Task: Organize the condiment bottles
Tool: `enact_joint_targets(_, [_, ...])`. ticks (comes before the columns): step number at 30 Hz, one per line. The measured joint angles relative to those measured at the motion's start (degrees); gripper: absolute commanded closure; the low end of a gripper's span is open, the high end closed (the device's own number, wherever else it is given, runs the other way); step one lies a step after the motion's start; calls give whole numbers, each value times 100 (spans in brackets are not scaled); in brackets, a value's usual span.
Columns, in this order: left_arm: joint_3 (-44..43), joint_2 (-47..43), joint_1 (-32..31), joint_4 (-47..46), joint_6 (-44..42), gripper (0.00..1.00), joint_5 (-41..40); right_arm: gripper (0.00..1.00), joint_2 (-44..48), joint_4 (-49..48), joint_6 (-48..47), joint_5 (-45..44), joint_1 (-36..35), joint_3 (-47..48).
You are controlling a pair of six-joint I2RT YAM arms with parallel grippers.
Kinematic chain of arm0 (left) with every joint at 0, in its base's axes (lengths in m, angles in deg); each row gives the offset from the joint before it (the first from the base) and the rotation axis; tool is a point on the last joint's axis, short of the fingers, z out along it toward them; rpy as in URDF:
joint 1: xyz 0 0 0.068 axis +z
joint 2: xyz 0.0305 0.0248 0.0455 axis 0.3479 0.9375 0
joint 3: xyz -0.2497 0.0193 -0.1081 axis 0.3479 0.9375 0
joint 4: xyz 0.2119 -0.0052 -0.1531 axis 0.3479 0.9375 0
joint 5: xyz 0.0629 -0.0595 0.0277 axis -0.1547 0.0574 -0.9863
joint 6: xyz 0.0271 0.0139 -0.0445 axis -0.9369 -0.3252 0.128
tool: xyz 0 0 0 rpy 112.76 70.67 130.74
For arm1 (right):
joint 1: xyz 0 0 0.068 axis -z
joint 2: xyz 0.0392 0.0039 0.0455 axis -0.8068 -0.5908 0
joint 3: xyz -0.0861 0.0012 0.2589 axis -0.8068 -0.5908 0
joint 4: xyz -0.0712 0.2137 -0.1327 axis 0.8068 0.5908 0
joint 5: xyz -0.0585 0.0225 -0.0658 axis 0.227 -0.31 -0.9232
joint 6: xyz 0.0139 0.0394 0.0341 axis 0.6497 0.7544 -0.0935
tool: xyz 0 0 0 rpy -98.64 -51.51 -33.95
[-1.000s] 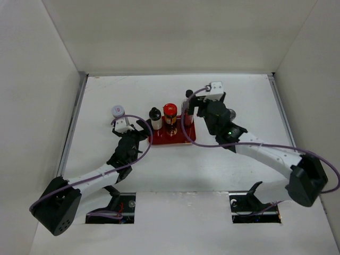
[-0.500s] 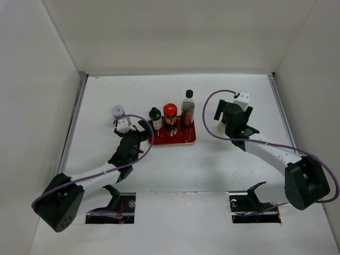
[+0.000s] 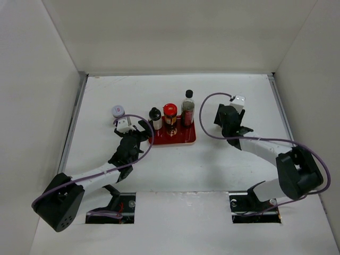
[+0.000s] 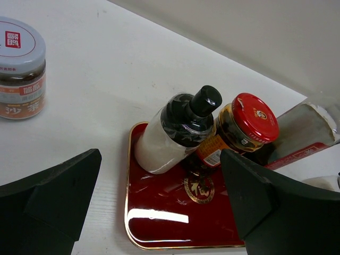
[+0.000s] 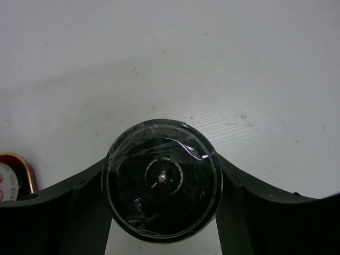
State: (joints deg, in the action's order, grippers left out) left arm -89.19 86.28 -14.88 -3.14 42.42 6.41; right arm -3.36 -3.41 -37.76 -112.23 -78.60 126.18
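Observation:
A red tray (image 3: pixel 183 139) (image 4: pixel 159 223) holds a small white black-capped bottle (image 3: pixel 155 118) (image 4: pixel 159 149), a red-lidded brown jar (image 3: pixel 170 112) (image 4: pixel 249 119) and a tall clear dark-filled bottle (image 3: pixel 187 109) (image 4: pixel 308 127). A short silver-lidded jar (image 3: pixel 118 111) (image 4: pixel 21 69) stands on the table left of the tray. My left gripper (image 3: pixel 139 133) (image 4: pixel 161 159) hovers open at the tray's near left corner, holding nothing. My right gripper (image 3: pixel 232 119) (image 5: pixel 162 175) points straight down right of the tray, its fingers against both sides of a short round jar (image 5: pixel 162 180) with a dark glossy top. The arm hides that jar in the top view.
White walls enclose the table on the left, back and right. The tray's right edge (image 5: pixel 16 175) shows at the left of the right wrist view. Two cut-outs (image 3: pixel 111 207) lie at the table's near edge by the arm bases.
My right gripper has left the tall bottle on the tray, swung right and come down over the short jar, its fingers narrowing onto it. The left arm has hardly moved.

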Motion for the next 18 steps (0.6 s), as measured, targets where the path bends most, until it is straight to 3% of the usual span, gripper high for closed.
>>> enact_joint_targets(9, [0,109,0,-2,4,2,2,53,1353,157,-17,-376,-1683,-442])
enact_joint_targets(13, [0,186,4,2,11,2,7,52,1108,7,33,-337,-2389,-378])
enact_joint_targets(18, [0,164,72,0,15,3,15,52,560,-317,-9,-201,-2627,-262])
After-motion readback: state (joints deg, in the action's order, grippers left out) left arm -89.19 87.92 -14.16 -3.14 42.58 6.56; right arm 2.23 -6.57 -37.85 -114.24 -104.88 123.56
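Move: The black-capped bottle is already between the right fingers. The red tray it is bound for has its middle about 23 cm left of that hand, 3 cm back and 8 cm below. In the tray, the soy sauce bottle stands 17 cm left and 1 cm ahead of the hand, and the red-lidded jar 24 cm left, level with it. From the left hand the tray lies some 16 cm right, 3 cm ahead and 11 cm below. The black-capped bottle, still gripped near its cap, is carried by the right hand about 15 cm left and 8 cm back towards the tray's near right corner, to come in on the near side of the soy sauce bottle. The hand rises about 5 cm on the way, then sinks 2 cm, while the wrist turns some 25 degrees counter-clockwise and the fingers keep their hold. ##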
